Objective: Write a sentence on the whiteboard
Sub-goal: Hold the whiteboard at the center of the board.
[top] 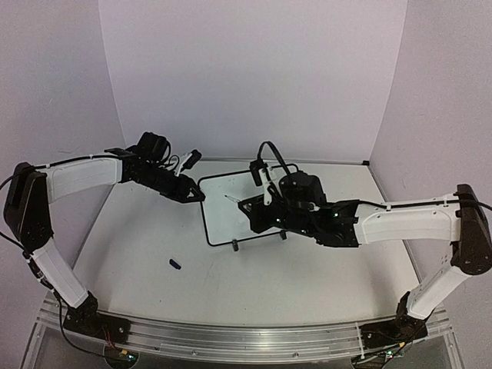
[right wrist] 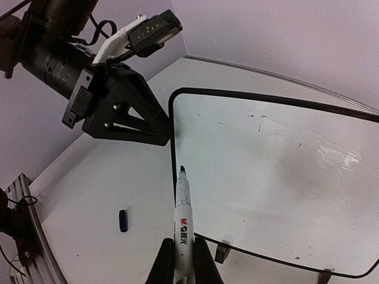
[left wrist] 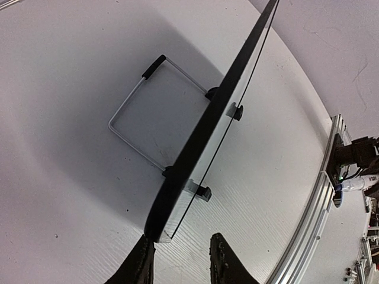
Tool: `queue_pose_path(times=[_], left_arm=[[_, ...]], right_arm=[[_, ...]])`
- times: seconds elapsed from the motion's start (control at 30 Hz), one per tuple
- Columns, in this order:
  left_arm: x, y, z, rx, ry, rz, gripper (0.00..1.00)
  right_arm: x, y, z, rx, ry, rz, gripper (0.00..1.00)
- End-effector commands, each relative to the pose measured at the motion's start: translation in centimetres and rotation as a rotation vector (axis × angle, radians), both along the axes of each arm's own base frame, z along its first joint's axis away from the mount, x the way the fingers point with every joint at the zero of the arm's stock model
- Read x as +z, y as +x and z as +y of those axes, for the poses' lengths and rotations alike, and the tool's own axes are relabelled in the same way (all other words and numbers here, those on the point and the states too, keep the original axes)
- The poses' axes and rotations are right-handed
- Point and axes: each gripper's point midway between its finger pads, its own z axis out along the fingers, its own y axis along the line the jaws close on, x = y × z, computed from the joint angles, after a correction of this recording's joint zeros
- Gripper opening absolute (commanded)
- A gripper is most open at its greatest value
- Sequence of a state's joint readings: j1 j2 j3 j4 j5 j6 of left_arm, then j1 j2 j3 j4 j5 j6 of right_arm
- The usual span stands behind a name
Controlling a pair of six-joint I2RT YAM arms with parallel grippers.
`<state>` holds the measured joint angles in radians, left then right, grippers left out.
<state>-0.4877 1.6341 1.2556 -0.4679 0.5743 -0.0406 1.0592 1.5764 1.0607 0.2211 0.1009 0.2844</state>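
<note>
The whiteboard [top: 231,211] stands in the middle of the table on small black feet, tilted back on a wire stand [left wrist: 133,115]. Its face [right wrist: 266,171] carries only faint specks, and the sentence is not in view. My left gripper [left wrist: 181,238] is open and straddles the board's upper left corner [left wrist: 157,232]. That corner lies against one finger, with a gap to the other. My right gripper [right wrist: 183,241] is shut on a white marker [right wrist: 182,219]. The marker's uncapped tip [right wrist: 182,170] hangs just inside the board's left edge, close to its face.
A small blue marker cap [top: 175,264] lies on the table in front of the board's left side, also seen in the right wrist view [right wrist: 122,220]. The left gripper's black body [right wrist: 127,118] sits close beside the marker tip. A metal rail [top: 246,338] runs along the near edge.
</note>
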Motion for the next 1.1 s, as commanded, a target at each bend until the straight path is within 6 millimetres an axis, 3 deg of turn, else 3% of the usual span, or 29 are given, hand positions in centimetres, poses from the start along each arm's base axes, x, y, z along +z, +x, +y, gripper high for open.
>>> queue_pose_path(times=[0.0, 0.53, 0.77, 1.07], left_arm=[[-0.5, 0.4, -0.2, -0.021, 0.009, -0.036, 0.29], [-1.9, 0.9, -0.6, -0.025, 0.018, -0.010, 0.19], [-2.1, 0.9, -0.9, -0.034, 0.005, -0.003, 0.18], [-2.1, 0.9, -1.0, -0.040, -0.001, -0.001, 0.09]], right_arm=[[2.2, 1.2, 1.4, -0.012, 0.037, -0.057, 0.00], [0.9, 3.3, 4.7, -0.016, 0.008, -0.068, 0.00], [0.7, 3.9, 5.2, -0.030, 0.003, -0.072, 0.00], [0.6, 4.7, 5.3, -0.065, 0.001, -0.078, 0.00]])
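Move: The whiteboard's left edge is right at my left fingertips, its middle some 4 cm below them and about 1 cm to the right. The board's centre is roughly 15 cm right, 2 cm ahead, and the cap lies on the table about 9 cm back, 9 cm left, 17 cm below. From my right hand, which already holds the marker, that left edge is around 8 cm ahead, 10 cm left and 10 cm lower. I sink my left hand about 3 cm along the whiteboard's left edge and draw its part-open fingers nearly shut, pinching the frame near mid-height to steady it. Meanwhile I carry the marker in my right hand some 5 cm left and 3 cm forward, slowing as its nib nears the board's upper left part; it keeps its grip. ##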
